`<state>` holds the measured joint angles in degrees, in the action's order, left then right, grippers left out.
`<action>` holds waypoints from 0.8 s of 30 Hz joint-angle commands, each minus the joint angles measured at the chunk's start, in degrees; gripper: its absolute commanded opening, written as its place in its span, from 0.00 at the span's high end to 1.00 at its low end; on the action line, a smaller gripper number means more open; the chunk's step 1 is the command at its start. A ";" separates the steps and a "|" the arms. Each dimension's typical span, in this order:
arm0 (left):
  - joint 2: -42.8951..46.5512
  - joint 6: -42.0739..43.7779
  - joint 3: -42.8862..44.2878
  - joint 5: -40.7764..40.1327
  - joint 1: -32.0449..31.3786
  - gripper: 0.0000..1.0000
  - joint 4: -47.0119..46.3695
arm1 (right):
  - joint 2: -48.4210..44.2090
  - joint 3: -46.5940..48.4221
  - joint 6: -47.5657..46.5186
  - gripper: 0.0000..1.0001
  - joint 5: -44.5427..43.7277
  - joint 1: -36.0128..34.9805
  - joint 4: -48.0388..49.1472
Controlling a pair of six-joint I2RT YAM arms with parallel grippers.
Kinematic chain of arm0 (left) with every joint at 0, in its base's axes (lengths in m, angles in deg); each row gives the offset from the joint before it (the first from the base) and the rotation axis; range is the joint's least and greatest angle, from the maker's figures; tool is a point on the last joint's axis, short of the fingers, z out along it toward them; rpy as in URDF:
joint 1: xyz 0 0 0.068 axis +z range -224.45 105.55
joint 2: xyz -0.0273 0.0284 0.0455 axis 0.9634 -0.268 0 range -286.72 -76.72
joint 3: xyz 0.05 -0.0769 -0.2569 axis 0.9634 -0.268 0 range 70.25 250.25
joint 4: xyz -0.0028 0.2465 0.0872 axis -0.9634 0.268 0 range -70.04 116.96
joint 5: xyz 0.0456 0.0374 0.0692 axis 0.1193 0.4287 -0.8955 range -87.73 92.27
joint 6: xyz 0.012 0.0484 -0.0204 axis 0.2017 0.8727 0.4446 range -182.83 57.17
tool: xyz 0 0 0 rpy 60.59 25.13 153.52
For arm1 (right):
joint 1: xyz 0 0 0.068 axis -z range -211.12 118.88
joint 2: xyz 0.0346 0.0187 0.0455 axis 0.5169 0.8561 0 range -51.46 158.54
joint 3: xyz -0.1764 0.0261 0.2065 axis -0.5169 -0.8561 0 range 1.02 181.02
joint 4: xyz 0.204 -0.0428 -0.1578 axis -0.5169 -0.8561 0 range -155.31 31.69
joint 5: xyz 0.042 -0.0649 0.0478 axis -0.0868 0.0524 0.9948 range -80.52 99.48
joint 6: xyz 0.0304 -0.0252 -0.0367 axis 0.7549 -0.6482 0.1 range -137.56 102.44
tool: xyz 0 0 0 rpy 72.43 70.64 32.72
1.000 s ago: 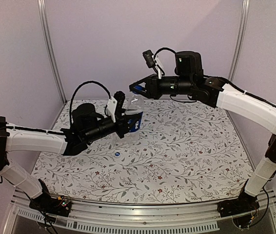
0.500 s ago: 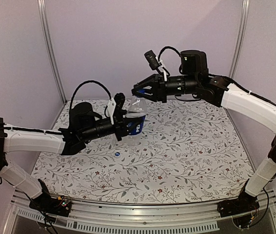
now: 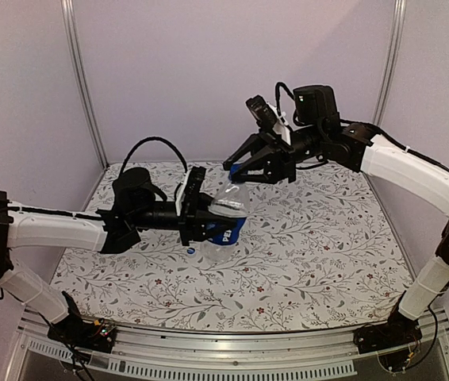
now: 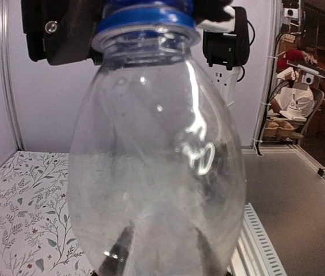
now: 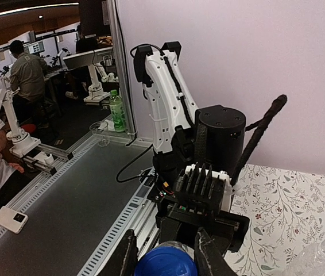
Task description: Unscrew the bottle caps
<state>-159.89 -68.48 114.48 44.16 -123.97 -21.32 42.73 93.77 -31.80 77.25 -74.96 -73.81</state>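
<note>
My left gripper (image 3: 209,222) is shut on the slim clear bottle (image 3: 226,224) with the dark blue label and holds it above the table, neck tilted up to the right. In the left wrist view the bottle (image 4: 157,161) fills the frame, and my fingers (image 4: 116,250) show dimly through its upper body. Its blue cap (image 5: 165,261) sits between the fingers (image 5: 208,253) of my right gripper (image 3: 237,169), which is shut on it. A blue rim (image 4: 145,14) shows at the bottle's neck. A second blue cap (image 3: 191,251) lies loose on the table.
A plain clear bottle (image 5: 317,256) lies on the flowered tablecloth (image 3: 312,254) at the bottom right of the right wrist view. Metal posts and pale walls stand around the table. The aluminium rail (image 3: 232,349) runs along the near edge.
My left arm has brought the bottle nearer, tilting it to the right. My right gripper has followed it, wrist turned, still shut on the cap.
</note>
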 commanded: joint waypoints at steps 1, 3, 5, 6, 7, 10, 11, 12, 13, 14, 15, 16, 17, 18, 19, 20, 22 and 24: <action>-0.99 -0.44 1.10 9.15 -0.23 0.73 -2.53 | 0.85 3.26 -3.05 1.00 5.66 2.35 -3.03; -1.37 -0.67 1.11 9.28 -0.24 0.73 -2.79 | 0.99 3.49 -3.45 1.00 5.53 2.42 -3.39; -1.54 -0.68 0.93 9.03 -0.25 0.73 -3.20 | 1.07 3.36 -3.59 1.00 5.24 2.44 -3.59; -1.55 -0.81 0.79 8.88 -0.23 0.73 -3.44 | 1.03 3.32 -3.60 1.00 4.86 2.44 -3.71; -1.62 -0.89 0.74 8.78 -0.21 0.73 -3.64 | 1.00 3.24 -3.60 1.00 4.57 2.44 -3.78; -1.76 -1.20 0.63 7.85 -0.15 0.73 -3.81 | 0.99 3.14 -3.22 0.98 2.53 2.44 -3.87; -1.73 -1.26 0.60 7.33 -0.07 0.73 -3.89 | 0.93 3.14 -2.98 0.93 1.30 2.44 -3.83; -1.73 -1.22 0.52 6.68 -0.01 0.73 -3.85 | 0.91 3.14 -2.63 0.84 -0.16 2.44 -3.83; -1.66 -1.31 0.51 5.77 0.09 0.73 -3.82 | 0.87 3.14 -2.24 0.79 -1.96 2.44 -3.83; -1.63 -1.34 0.43 4.76 0.14 0.73 -3.75 | 0.90 3.14 -1.56 0.72 -3.80 2.47 -3.87; -1.57 -1.37 0.47 3.45 0.28 0.73 -3.43 | 0.77 3.07 -1.08 0.63 -5.56 2.44 -3.83; -1.55 -1.27 0.61 1.45 0.23 0.73 -2.60 | 0.61 2.99 -0.73 0.55 -7.29 2.44 -3.83; -1.48 -1.00 0.93 -0.34 0.32 0.73 -1.52 | 0.48 2.89 -0.27 0.48 -8.62 2.46 -3.83; -1.46 -0.70 1.17 -2.41 0.36 0.73 -0.56 | 0.26 2.73 0.00 0.43 -9.90 2.49 -3.78; -1.46 -0.54 1.31 -5.24 0.36 0.73 0.25 | -0.11 2.58 0.42 0.36 -11.07 2.44 -3.55; -1.40 -0.34 1.44 -7.24 0.38 0.73 0.90 | -0.29 2.30 1.24 0.31 -12.31 2.44 -3.04; -1.42 -0.28 1.73 -11.78 0.36 0.73 2.09 | -1.00 1.15 3.12 0.24 -15.43 2.48 -1.38; -1.46 0.00 2.27 -16.02 0.30 0.73 3.55 | -2.44 -0.34 5.31 0.21 -19.43 2.44 0.76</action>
<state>-161.53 -69.92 115.00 38.13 -123.84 -20.66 43.45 95.13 -30.86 66.97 -72.82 -76.90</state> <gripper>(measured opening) 0.273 0.770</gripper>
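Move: The right fingers are already shut on the blue cap, which sits at the hand point. The loose cap lies on the table about 8 cm ahead, 14 cm left and 38 cm below. The clear bottle stands some 16 cm ahead, 14 cm left, its middle roughly 28 cm below. From the left hand, already gripping the Pepsi bottle, the blue cap is about 11 cm up, 2 cm ahead and 3 cm right. Nearly still at first, the right hand then opens its fingers wide, lets go of the blue cap and swings forward about 4 cm, turning back clockwise by some 10 degrees, with the cap still between the spread fingers. The left hand keeps its grip on the Pepsi bottle, easing back about 1 cm, then going forward about 3 cm with a slight counter-clockwise turn. ##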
